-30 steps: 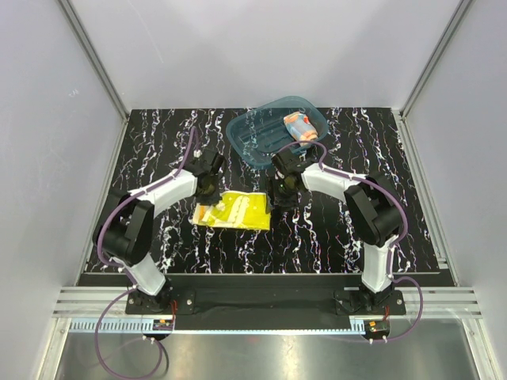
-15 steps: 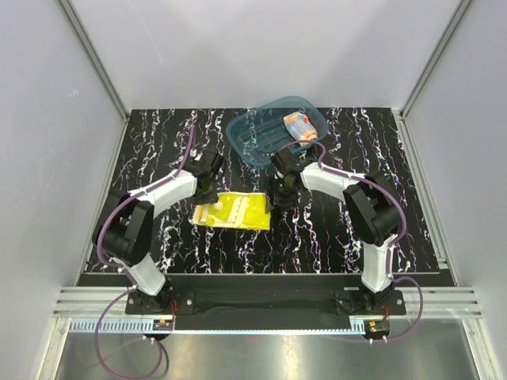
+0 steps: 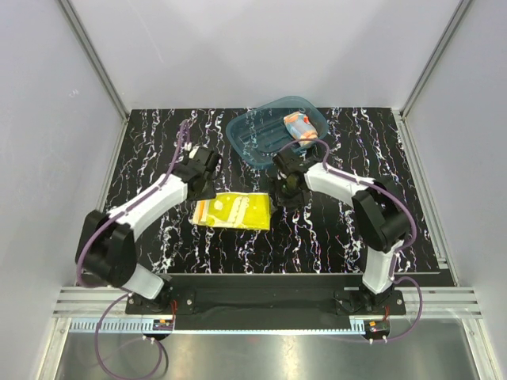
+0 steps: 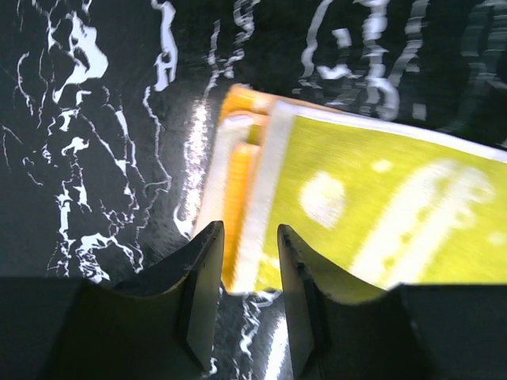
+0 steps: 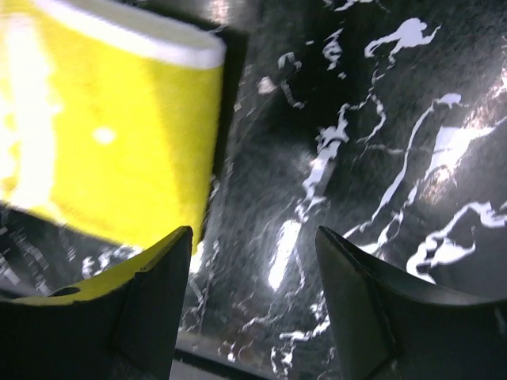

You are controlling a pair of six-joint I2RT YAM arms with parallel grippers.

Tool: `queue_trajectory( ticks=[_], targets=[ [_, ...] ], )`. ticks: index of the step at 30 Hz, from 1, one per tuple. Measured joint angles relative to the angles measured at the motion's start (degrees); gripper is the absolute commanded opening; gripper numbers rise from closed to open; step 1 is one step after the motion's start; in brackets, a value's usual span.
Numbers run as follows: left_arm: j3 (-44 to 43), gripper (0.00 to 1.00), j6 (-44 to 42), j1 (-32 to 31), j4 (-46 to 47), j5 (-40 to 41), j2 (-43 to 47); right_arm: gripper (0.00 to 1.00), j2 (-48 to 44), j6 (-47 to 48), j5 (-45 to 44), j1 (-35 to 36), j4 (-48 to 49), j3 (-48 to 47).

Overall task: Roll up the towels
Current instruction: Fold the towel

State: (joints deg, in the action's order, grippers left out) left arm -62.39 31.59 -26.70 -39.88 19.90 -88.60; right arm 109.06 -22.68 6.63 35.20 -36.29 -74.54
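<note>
The bright yellow towel with pale shapes lies flat on the black marbled table, its left end folded over in a narrow orange-and-white band. My left gripper hovers at that folded end, jaws a little apart with nothing held between them. At the towel's right edge, my right gripper stands wide open and holds nothing. A second towel, light blue with orange, sits rolled up inside the teal tub.
The teal translucent tub stands at the back of the table, just behind my right arm. White side walls and metal rails close in the table on the left, right and back.
My left gripper has opened and let the towel's folded left end drop flat. The left arm has swung outward to the left. The right gripper has opened a bit wider.
</note>
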Motion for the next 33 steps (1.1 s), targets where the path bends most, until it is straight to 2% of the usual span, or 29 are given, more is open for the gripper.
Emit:
queue_trajectory(
  ticks=[2, 6, 7, 9, 10, 13, 18, 25, 33],
  targets=[
    [0.07, 0.37, 0.11, -0.96, 0.02, -1.60, 3.52, 0.69, -2.19, 0.28, 0.63, 0.00, -0.72, -0.02],
    [3.08, 0.37, 0.35, -2.45, 3.06, -7.54, 7.80, 0.58, -6.97, 0.90, 6.69, 0.00, -0.72, -0.22],
    [4.57, 0.37, 0.44, -2.69, 4.04, -9.49, 8.11, 0.48, -7.78, 0.94, 9.31, 0.00, -0.28, -0.26],
    [7.65, 0.36, 0.72, -2.82, 6.27, -13.20, 7.89, 0.40, -8.17, 1.20, 14.16, 0.00, 0.96, -0.61],
    [9.20, 0.36, 1.03, -2.82, 7.06, -15.17, 7.50, 0.31, -7.93, 1.09, 16.35, 0.00, 1.66, -0.66],
    [12.02, 0.35, 1.77, -2.82, 9.09, -19.30, 5.14, 0.22, -6.10, 0.90, 21.42, 0.00, 3.32, -0.66],
    [12.68, 0.35, 2.95, -1.97, 11.17, -21.53, 2.45, 0.17, -0.98, 0.15, 25.64, 0.00, 6.95, 0.81],
    [13.18, 0.35, 2.71, 3.17, 13.05, -22.08, 1.66, 0.10, 5.46, -1.40, 26.16, -0.02, 9.62, 4.46],
    [13.31, 0.35, 1.86, 6.71, 12.35, -20.15, -0.48, 0.07, 6.10, -2.34, 27.04, -0.11, 9.99, 4.42]
  ],
)
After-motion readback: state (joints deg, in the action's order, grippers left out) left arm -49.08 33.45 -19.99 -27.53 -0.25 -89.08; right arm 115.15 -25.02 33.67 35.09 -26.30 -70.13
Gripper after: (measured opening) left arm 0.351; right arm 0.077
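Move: From the left gripper, the yellow towel's near left corner lies some 5 cm back, straight below by about 7 cm; the orange-edged under-layer end is 2 cm back and 3 cm to the left. From the right gripper, the towel's near right corner is about 5 cm back, 5 cm left and 2 cm down; its far right corner is 4 cm ahead, 5 cm left. The blue bin stands some 20 cm ahead of the right gripper, 2 cm left. Lift the right gripper about 7 cm off the table, swing it left and back while shutting the fingers in the air and rolling its left side up, then set the shut tips down on the towel's near right corner. Bring the left gripper back and right over the towel, then down and back leftward, low above the near left corner, fingers still slightly parted. ##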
